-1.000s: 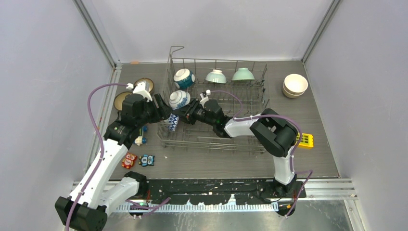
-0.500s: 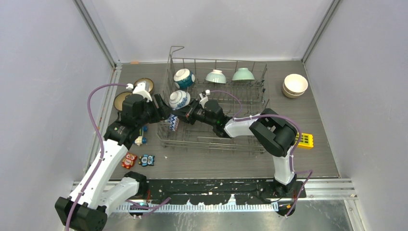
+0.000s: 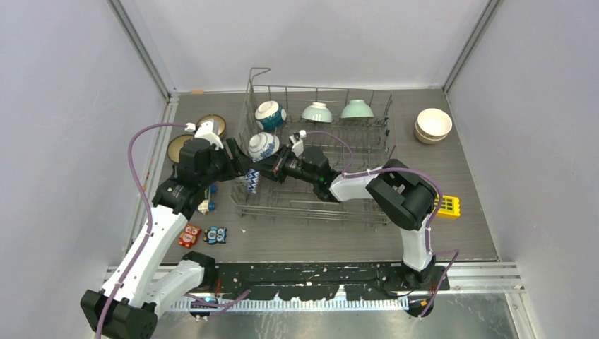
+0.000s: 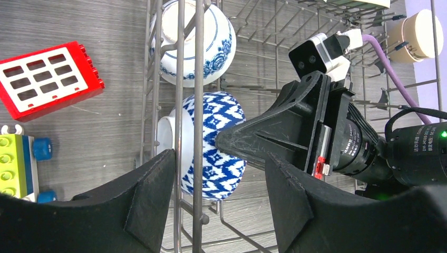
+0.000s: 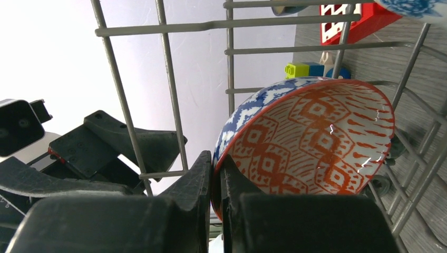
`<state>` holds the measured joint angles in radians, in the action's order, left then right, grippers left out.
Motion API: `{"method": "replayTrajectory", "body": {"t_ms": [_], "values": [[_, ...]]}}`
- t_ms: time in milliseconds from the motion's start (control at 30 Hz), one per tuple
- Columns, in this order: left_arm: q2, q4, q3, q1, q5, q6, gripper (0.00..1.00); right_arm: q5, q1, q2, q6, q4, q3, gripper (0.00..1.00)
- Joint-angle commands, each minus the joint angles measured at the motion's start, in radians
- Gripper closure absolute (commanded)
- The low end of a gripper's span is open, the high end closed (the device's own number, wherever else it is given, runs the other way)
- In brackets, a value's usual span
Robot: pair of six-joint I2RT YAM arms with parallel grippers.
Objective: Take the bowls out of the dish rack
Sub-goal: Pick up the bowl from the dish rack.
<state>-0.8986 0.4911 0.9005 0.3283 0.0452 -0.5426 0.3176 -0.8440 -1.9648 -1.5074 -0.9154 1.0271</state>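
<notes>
The grey wire dish rack (image 3: pixel 367 152) fills the middle of the table. A blue-and-white zigzag bowl (image 3: pixel 252 181) with an orange-patterned inside (image 5: pixel 316 137) stands on edge at the rack's left end. My right gripper (image 5: pixel 217 164) is shut on its rim, one finger inside and one outside; in the top view the right gripper (image 3: pixel 266 171) reaches from the right. My left gripper (image 4: pixel 220 161) is open just outside the rack's left wall, its fingers straddling an upright wire, the zigzag bowl (image 4: pixel 229 171) beyond them. A floral bowl (image 3: pixel 263 145), a teal-and-white bowl (image 3: pixel 270 114) and two mint bowls (image 3: pixel 317 111) (image 3: pixel 357 109) sit in the rack.
Two brown bowls (image 3: pixel 212 123) (image 3: pixel 176 147) lie left of the rack, stacked cream bowls (image 3: pixel 433 125) at the back right. Toy blocks sit at the front left (image 3: pixel 203 234), a yellow block (image 3: pixel 449 206) right of the rack, a red block (image 4: pixel 47 79) beside the rack wall.
My right gripper has closed its jaws onto the zigzag bowl's rim. The left arm has stayed where it was, still open.
</notes>
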Motion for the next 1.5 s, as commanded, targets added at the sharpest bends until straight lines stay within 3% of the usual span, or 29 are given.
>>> {"method": "replayTrajectory", "body": {"t_ms": [0,433,667,1033,1467], "values": [[0.016,0.02,0.009,0.029,0.077,-0.036,0.37,0.051,0.008,0.036,-0.016,-0.132,-0.014,0.99],[0.042,0.05,0.037,0.029,0.07,-0.056,0.36,0.149,0.07,0.114,0.007,-0.162,-0.048,0.99],[0.082,0.092,0.067,0.029,0.035,-0.043,0.28,0.2,0.095,0.151,0.003,-0.159,-0.047,0.99],[0.142,0.119,0.095,0.03,-0.008,-0.017,0.15,0.214,0.143,0.319,0.127,-0.012,-0.101,0.99],[0.122,0.12,0.141,0.03,-0.025,-0.023,0.11,0.277,0.291,0.52,0.211,0.118,-0.142,0.99]]}}
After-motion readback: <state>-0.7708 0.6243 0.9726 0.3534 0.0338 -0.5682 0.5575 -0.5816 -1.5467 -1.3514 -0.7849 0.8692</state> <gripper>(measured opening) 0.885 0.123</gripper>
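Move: The patterned bowl hangs from the right hand's fingers by its top rim, its middle about 5 cm below them and 2 cm left, level fore and aft. The flowered bowl stands some 6 cm ahead, 1 cm right and 6 cm below; the teal bowl 17 cm ahead, 3 cm right and 7 cm below. From the left hand, the patterned bowl lies roughly 2 cm back, 3 cm right and 7 cm down. Still pinching the patterned bowl's upper rim, the right hand dips about a centimetre as it starts to the right, then climbs out of the rack while carrying on right, in all about 12 cm right and 10 cm up, rolling some 15 degrees so its forward side lifts. The left hand, holding nothing, backs off and rises a few centimetres, its fingers opening wider. ##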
